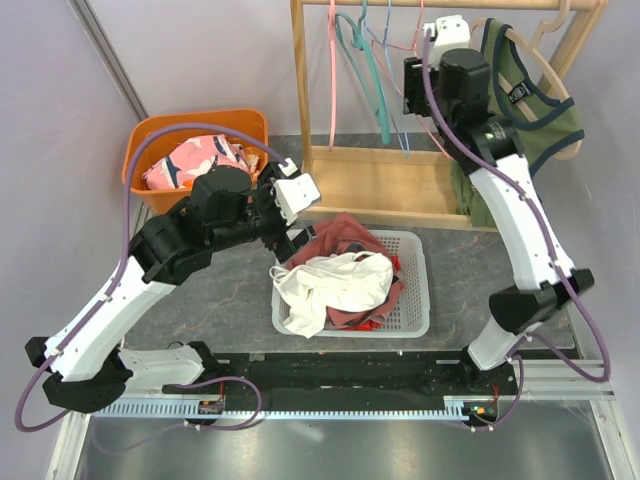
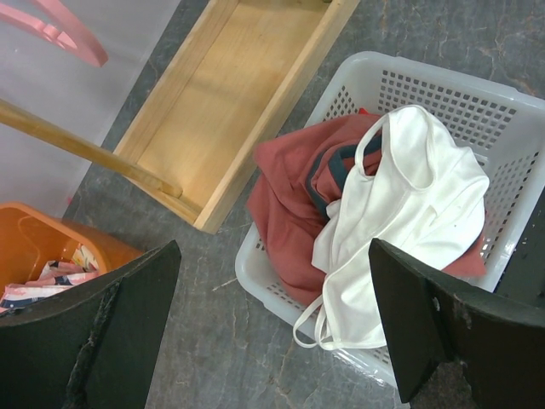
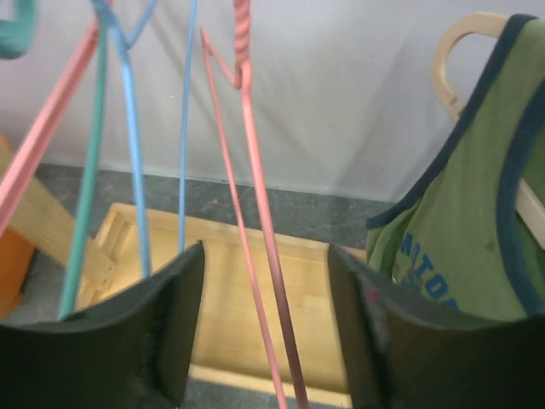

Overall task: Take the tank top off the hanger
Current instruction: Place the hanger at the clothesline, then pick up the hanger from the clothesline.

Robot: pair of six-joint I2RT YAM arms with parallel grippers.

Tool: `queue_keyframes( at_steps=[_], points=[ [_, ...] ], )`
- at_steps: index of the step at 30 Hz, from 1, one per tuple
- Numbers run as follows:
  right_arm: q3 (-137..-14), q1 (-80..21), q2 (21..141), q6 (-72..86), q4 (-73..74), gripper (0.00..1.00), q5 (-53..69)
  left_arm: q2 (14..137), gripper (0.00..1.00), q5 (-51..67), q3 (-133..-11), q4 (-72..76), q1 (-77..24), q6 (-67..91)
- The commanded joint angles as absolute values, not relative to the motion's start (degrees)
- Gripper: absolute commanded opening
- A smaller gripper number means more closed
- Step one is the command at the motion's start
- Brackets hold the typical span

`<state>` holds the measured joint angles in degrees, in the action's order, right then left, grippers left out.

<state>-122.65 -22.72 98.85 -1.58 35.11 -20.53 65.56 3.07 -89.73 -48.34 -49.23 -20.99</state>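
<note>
The green tank top (image 1: 535, 112) with dark blue trim hangs on a pale wooden hanger (image 1: 549, 68) at the right end of the rack. In the right wrist view the tank top (image 3: 464, 247) and its hanger (image 3: 456, 38) are to the right of my right gripper (image 3: 266, 256). That gripper is open, and the wire of an empty pink hanger (image 3: 255, 170) runs between its fingers without being pinched. In the top view the right gripper (image 1: 430, 55) is up by the rail, left of the tank top. My left gripper (image 2: 274, 247) stands wide open above the table and the basket's corner, holding nothing.
A white basket (image 1: 415, 300) holds a red garment (image 1: 345, 235) and a white top (image 1: 335, 280). An orange bin (image 1: 160, 135) of clothes stands at the back left. The wooden rack (image 1: 375, 185) carries several empty pink, teal and blue hangers (image 1: 375, 70).
</note>
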Motion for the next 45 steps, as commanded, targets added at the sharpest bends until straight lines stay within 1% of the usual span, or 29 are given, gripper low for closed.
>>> queue_keyframes(
  at_steps=[1,3,5,8,10,12,14,17,21,23,24,27,28,31,40,45],
  points=[
    [-118.84,-22.59,86.24,0.0,33.76,0.76,-17.23,64.69,0.98,2.37,-91.76,-48.08,-49.04,-20.65],
    [-113.57,-22.68,80.28,0.0,32.01,0.88,-19.84,64.34,0.98,1.59,-91.76,-48.16,-48.96,-20.65],
    [-109.62,-22.41,75.09,-0.09,30.85,0.94,-22.57,63.9,0.99,0.88,-91.41,-48.34,-48.96,-20.83],
    [-107.49,-20.66,71.38,-3.76,28.57,0.98,-30.13,63.28,0.99,0.44,-91.32,-48.69,-48.6,-20.83],
    [-108.19,-16.89,71.89,-5.18,27.69,0.98,-34.17,62.84,0.99,0.79,-90.97,-48.78,-48.34,-20.3],
    [-110.21,-12.86,74.0,-4.93,26.82,0.98,-33.66,63.1,0.99,1.58,-91.05,-48.78,-47.9,-19.52],
    [-112.49,-11.08,76.18,-4.14,25.93,0.98,-34.63,63.72,0.99,2.63,-91.32,-48.78,-47.2,-19.07],
    [-115.48,-3.98,78.22,3.58,26.63,0.98,-29.82,63.9,0.99,3.51,-91.23,-48.78,-46.41,-18.55],
    [-115.32,6.74,78.66,11.42,26.28,0.98,-26.72,63.46,0.99,2.99,-90.09,-48.6,-45.79,-18.9],
    [-113.48,9.74,78.75,16.07,26.02,0.98,-26.29,63.02,0.99,2.9,-89.48,-48.52,-45.53,-18.98],
    [-112.34,13.15,78.58,17.74,25.15,0.98,-24.45,62.93,0.99,2.9,-89.04,-48.52,-45.44,-18.98],
    [-104.7,17.74,76.29,23.29,19.26,0.98,-15.86,62.67,0.99,2.64,-88.33,-48.34,-45.18,-19.07],
    [-102.15,17.84,75.85,23.2,18.2,0.98,-14.34,62.67,0.99,2.64,-88.33,-48.43,-45.18,-19.07],
    [-99.5,17.84,75.15,22.15,15.47,0.98,-8.45,62.93,0.99,2.81,-88.42,-48.17,-45.0,-18.9],
    [-98.09,18.19,75.32,24.6,14.07,0.98,3.51,63.11,0.99,3.34,-89.3,-48.08,-43.95,-18.28],
    [-97.65,18.54,75.5,28.81,13.01,0.93,8.69,62.67,0.99,3.25,-89.03,-47.9,-43.16,-18.19]
  ],
)
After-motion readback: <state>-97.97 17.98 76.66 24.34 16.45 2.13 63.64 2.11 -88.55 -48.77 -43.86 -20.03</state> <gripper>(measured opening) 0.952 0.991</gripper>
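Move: The wooden hanger with the green tank top lies about 20 cm right of the right hand, some 3 cm farther out and 5 cm lower. The empty pink hanger just hung hangs about 4 cm ahead, straight in front; the blue hanger is roughly 3 cm ahead and 5 cm left. From the left hand, the wooden hanger is about 28 cm ahead and 41 cm right, slightly higher. Opening wide, the right hand backs 15 cm off the pink hanger, then arcs right towards the wooden hanger. ##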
